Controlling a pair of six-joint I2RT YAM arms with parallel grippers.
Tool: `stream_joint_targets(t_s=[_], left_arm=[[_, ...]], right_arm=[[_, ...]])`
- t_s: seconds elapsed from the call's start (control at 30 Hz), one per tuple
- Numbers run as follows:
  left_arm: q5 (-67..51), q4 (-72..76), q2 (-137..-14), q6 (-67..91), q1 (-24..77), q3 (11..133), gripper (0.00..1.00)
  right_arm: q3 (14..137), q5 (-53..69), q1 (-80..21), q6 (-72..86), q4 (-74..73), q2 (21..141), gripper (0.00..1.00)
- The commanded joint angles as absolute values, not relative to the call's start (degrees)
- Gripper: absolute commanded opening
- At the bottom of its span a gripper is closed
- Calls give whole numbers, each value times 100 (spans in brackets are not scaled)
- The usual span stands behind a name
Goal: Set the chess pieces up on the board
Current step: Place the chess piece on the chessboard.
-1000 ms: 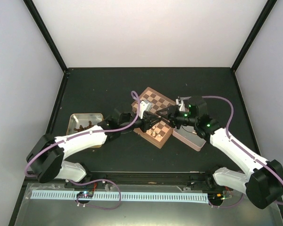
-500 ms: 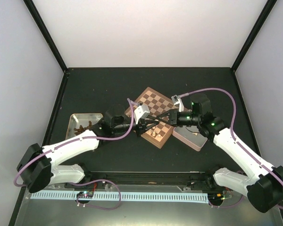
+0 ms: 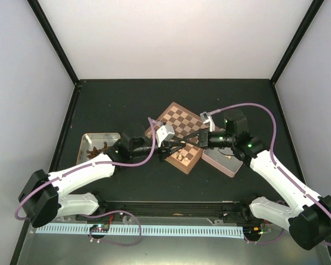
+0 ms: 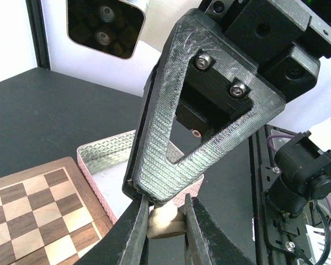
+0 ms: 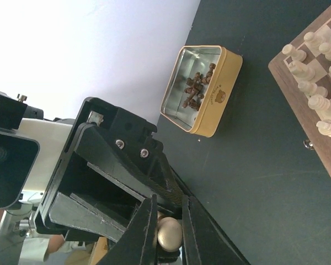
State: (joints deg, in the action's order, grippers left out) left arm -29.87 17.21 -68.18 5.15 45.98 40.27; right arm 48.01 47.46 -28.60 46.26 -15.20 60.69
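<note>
A pale chess piece [image 4: 165, 223] hangs between both grippers above the middle of the board [image 3: 179, 122]. My left gripper [image 4: 165, 221] is shut on its base. My right gripper [image 5: 169, 221] is shut on its round head [image 5: 170, 234]. In the top view the left gripper [image 3: 166, 149] and right gripper [image 3: 180, 142] meet tip to tip. Several pale chess pieces [image 3: 181, 157] stand along the board's near edge, also seen as a row of pieces [image 5: 314, 72] in the right wrist view.
A yellow tin [image 3: 99, 144] left of the board holds dark brown pieces [image 5: 197, 88]. A pale pink tray [image 3: 223, 160] lies right of the board, under the right arm; its patterned wall [image 4: 107, 157] shows beside the board [image 4: 38, 204].
The right gripper's jaws have closed onto the pale piece's head. The left gripper, still holding the piece, has stayed over the board.
</note>
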Motion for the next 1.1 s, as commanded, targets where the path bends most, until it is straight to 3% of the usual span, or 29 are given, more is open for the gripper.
stream_joint_targets(t_s=[0.0, 0.13, 0.27, 0.57, 0.77, 1.07], left_arm=[[-2605, 1665, -6794, 757, 4616, 4162, 19], [-1836, 1111, -6713, 1025, 4607, 4324, 55], [-560, 395, -6374, 1395, 4550, 4306, 68], [1491, -665, -4929, 1573, 4274, 4077, 82], [1955, -889, -4150, 1292, 4135, 4087, 90], [2028, -765, -3876, 1185, 4096, 3973, 92]], right_arm=[[4994, 4737, -2881, 4345, -1486, 5941, 1], [5303, 3743, -2887, 3804, -2200, 6105, 1], [5591, 2253, -2948, 3123, -2817, 6487, 1], [5861, -235, -3703, 2519, -3160, 7751, 1], [5994, -780, -4184, 2529, -3133, 8580, 2], [6146, -829, -4478, 2649, -3024, 9449, 2]])
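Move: The empty square I'm taking the pawn to lies about 7 cm ahead of my right hand, level sideways, some 21 cm below. The nearest placed pawn is about 2 cm farther out than that square and 2 cm left of it; a back-row piece is about 3 cm nearer and 1 cm left. The right-hand box is 5 cm ahead of my right hand and 18 cm to its right. From my left hand the square is likewise 7 cm ahead, 21 cm below. My left fingers open wide and let go of the shared pawn; that hand withdraws about 18 cm left, dipping, then rising, and swings some 50 degrees counter-clockwise. My right hand keeps its pinch, goes forward over the board, then about 18 cm down towards the empty square beside the pawns, rolling until its fingers point nearly straight down. ##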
